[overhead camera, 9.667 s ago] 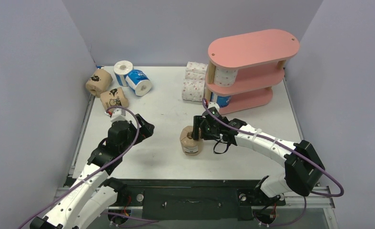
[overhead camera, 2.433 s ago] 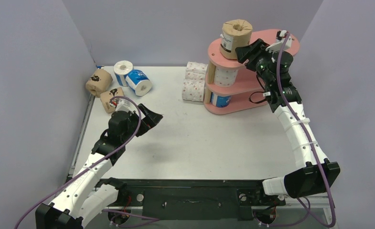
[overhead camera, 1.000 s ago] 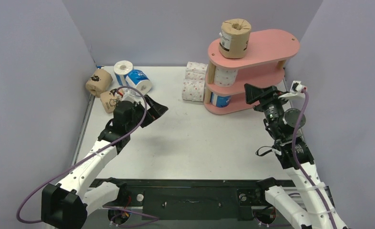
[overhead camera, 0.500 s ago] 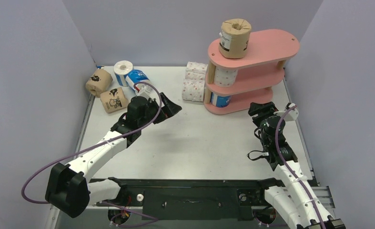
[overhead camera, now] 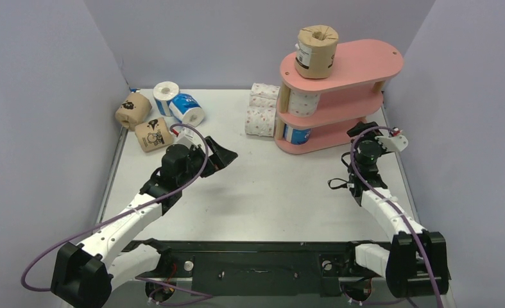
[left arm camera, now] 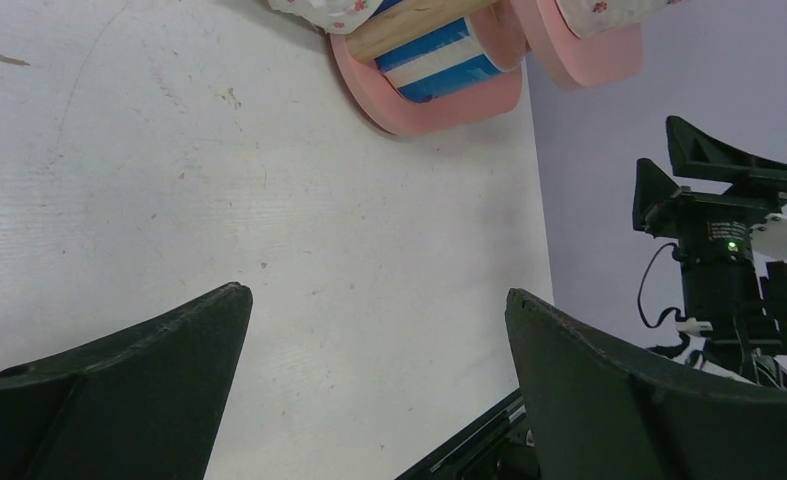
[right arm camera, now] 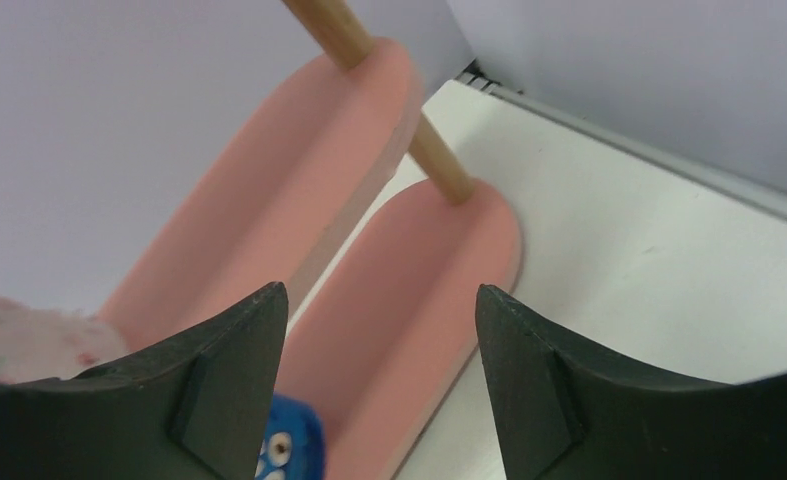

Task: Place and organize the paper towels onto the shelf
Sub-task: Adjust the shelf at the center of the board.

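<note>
The pink shelf (overhead camera: 359,64) stands at the back right. A brown paper towel roll (overhead camera: 316,52) stands upright on its top board. A white pink-dotted roll (overhead camera: 304,102) is on the middle tier and a blue roll (overhead camera: 298,134) on the bottom tier. Two brown rolls (overhead camera: 133,110) (overhead camera: 153,134) and two blue rolls (overhead camera: 187,109) (overhead camera: 166,96) lie at the back left. My left gripper (overhead camera: 227,157) (left arm camera: 374,293) is open and empty over bare table. My right gripper (overhead camera: 365,130) (right arm camera: 379,291) is open and empty, facing the bottom board's (right arm camera: 419,290) right end.
Stacked white dotted rolls (overhead camera: 260,119) lie against the shelf's left side. Grey walls close in the table on the left, back and right. A wooden post (right arm camera: 439,160) joins the boards near my right gripper. A black rail (overhead camera: 256,263) runs along the near edge.
The right arm has come down from the shelf's top; its gripper now sits lower, by the bottom tier's right end. The left gripper swung right toward the table's middle, then drew back slightly.
</note>
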{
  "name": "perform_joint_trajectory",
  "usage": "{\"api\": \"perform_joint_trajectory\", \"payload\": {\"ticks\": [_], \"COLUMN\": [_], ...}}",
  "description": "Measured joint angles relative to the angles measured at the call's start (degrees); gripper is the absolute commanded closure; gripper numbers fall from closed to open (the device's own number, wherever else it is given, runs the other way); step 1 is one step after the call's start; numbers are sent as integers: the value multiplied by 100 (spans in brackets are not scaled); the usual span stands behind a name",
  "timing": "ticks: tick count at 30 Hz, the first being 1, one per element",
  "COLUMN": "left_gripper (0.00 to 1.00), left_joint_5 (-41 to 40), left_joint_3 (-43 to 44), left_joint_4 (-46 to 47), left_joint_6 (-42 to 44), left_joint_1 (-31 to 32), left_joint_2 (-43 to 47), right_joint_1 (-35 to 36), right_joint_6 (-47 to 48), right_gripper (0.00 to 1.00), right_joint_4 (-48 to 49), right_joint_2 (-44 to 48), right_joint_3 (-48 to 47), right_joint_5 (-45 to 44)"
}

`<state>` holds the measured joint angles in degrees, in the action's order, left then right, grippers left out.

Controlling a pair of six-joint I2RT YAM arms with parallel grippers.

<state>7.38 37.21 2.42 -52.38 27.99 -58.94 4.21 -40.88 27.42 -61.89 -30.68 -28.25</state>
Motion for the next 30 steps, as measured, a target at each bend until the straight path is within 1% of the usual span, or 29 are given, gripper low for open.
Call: {"api": "perform_joint_trajectory", "payload": {"ticks": [4,11,14,18,23,26,30], "left_gripper": [1,1,1,1,1,1,1], "left_joint_5": [35,44,46,44,46,63,87], "left_joint_3": [-22,-22,-28,-61,-66,-66,-66], "left_joint_4": [-4,-31,-44,-55,-92,-92,-98], "left_joint_6": [7,52,57,72,109,116,114], "left_joint_1": [-48,-153,-168,-186,-192,-195,-195], "left_joint_2": [107,219,221,219,157,66,-61], "right_joint_1": [-205,-345,-476,-739,-841,-841,-925], "right_joint_6": [688,1882,2260,2586,2789,2835,2841], "right_gripper": [32,30,30,23,23,18,17], "right_joint_4": [809,2297,2669,2769,2627,2608,2542], "right_joint_2": [-815,-1829,-2297,-2739,-3038,-3101,-3261], "right_joint_3": [-114,-603,-855,-1078,-1462,-1528,-1685], "right_joint_5": [-72,-81,37,195,22,-39,173]}}
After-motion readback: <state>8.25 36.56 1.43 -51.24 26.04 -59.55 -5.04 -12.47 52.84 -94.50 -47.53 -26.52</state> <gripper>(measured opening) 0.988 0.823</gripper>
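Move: The right end of the shelf's middle board, by its wooden post, lies about 15 cm ahead of the right hand, 6 cm to its right and some 3 cm lower. The blue roll on the bottom board is roughly 6 cm ahead, 18 cm left and 12 cm down; the floral roll on the middle board sits about 7 cm ahead, 17 cm left and 3 cm up. From the left hand, that shelf end is some 24 cm ahead, 49 cm right and 1 cm higher. Forward about 10 cm and 8 cm to its right, the right hand travels nearly level, bobbing a little, towards the shelf's right-hand post, slowing at the end. On the way the wrist rolls some 25 degrees, its left side dipping, and swings slightly clockwise, while the empty, already parted fingers open wider. ##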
